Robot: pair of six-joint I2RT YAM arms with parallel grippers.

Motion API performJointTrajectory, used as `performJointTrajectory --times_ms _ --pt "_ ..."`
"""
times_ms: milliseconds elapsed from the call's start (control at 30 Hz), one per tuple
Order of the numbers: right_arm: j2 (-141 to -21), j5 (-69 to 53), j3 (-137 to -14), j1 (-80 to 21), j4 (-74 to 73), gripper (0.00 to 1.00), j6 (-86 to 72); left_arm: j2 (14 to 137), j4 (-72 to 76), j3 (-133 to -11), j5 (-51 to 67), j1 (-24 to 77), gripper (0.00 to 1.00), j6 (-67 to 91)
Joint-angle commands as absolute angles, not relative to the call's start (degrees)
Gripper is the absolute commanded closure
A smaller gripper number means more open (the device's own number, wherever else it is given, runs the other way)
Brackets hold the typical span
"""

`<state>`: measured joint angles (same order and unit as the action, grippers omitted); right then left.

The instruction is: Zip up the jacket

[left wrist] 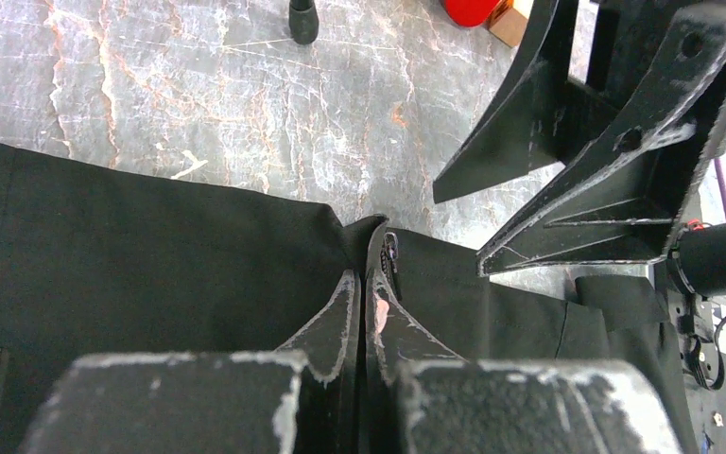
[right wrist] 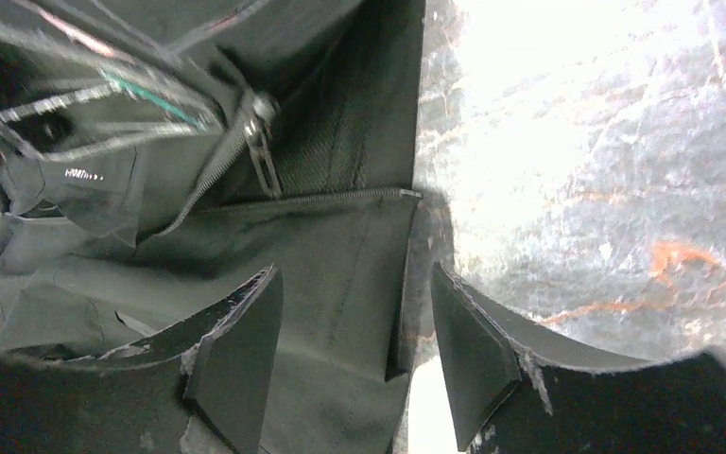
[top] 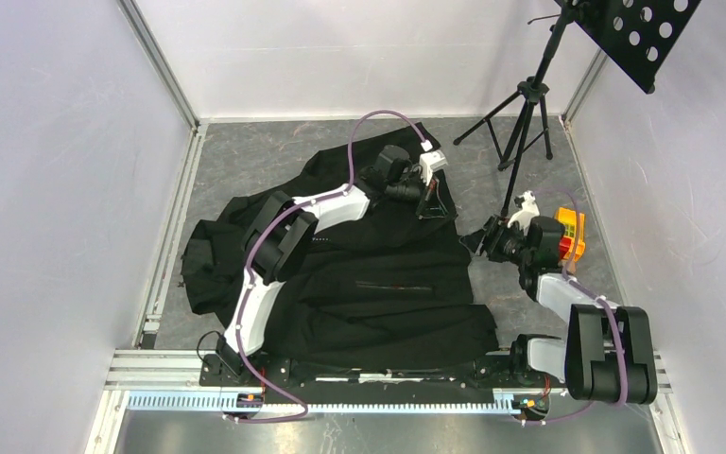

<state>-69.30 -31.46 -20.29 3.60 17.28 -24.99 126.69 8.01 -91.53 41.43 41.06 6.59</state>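
The black jacket (top: 378,284) lies spread across the grey table. My left gripper (top: 428,197) reaches over it to its far right edge. There it is shut on a raised fold of the jacket (left wrist: 151,255), its fingertips (left wrist: 350,284) pressed together. A zipper slider (left wrist: 391,253) lies just beside them. My right gripper (top: 480,236) is at the jacket's right hem. It is open, and its fingers (right wrist: 246,331) straddle the hem edge of the jacket (right wrist: 340,236) without gripping. Beyond them are a zipper slider and pull (right wrist: 260,142) and an open row of zip teeth (right wrist: 321,197).
A black tripod stand (top: 525,123) with a perforated plate (top: 638,33) stands at the back right. One of its feet (left wrist: 302,21) is near the jacket. An orange and yellow object (top: 572,236) sits beside the right arm. White walls enclose the table.
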Motion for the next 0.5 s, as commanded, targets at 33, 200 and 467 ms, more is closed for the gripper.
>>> performJointTrajectory --times_ms 33,200,467 --pt "-71.14 -35.1 -11.44 4.63 36.03 0.38 -31.89 125.04 11.16 -92.56 46.84 39.86 0.98 10.05" --pt "-73.45 -35.35 -8.0 4.83 43.28 0.44 -35.44 126.11 11.16 -93.62 48.82 38.87 0.98 11.72" --pt "-80.13 -34.17 -4.57 4.68 59.9 0.61 -45.01 127.0 11.52 -94.24 49.77 38.67 0.98 12.75"
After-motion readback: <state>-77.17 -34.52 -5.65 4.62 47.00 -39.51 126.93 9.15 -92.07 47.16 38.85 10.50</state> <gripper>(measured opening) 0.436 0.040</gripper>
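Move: The right hand, open and empty, has the near panel's hem edge about 4 cm to its left, 1 cm ahead and 6 cm below; the zip end on that panel lies 2 cm farther forward along the hem. A tripod foot stands about 5 cm ahead and 5 cm right. For the left hand, already pinching the far panel's end with the slider 1 to 2 cm right of its tips, that zip end lies 3 cm back, 4 cm right, 9 cm below. Right hand drops 4 cm down and 3 cm back towards the near hem, half-closing; left keeps its pinch. ##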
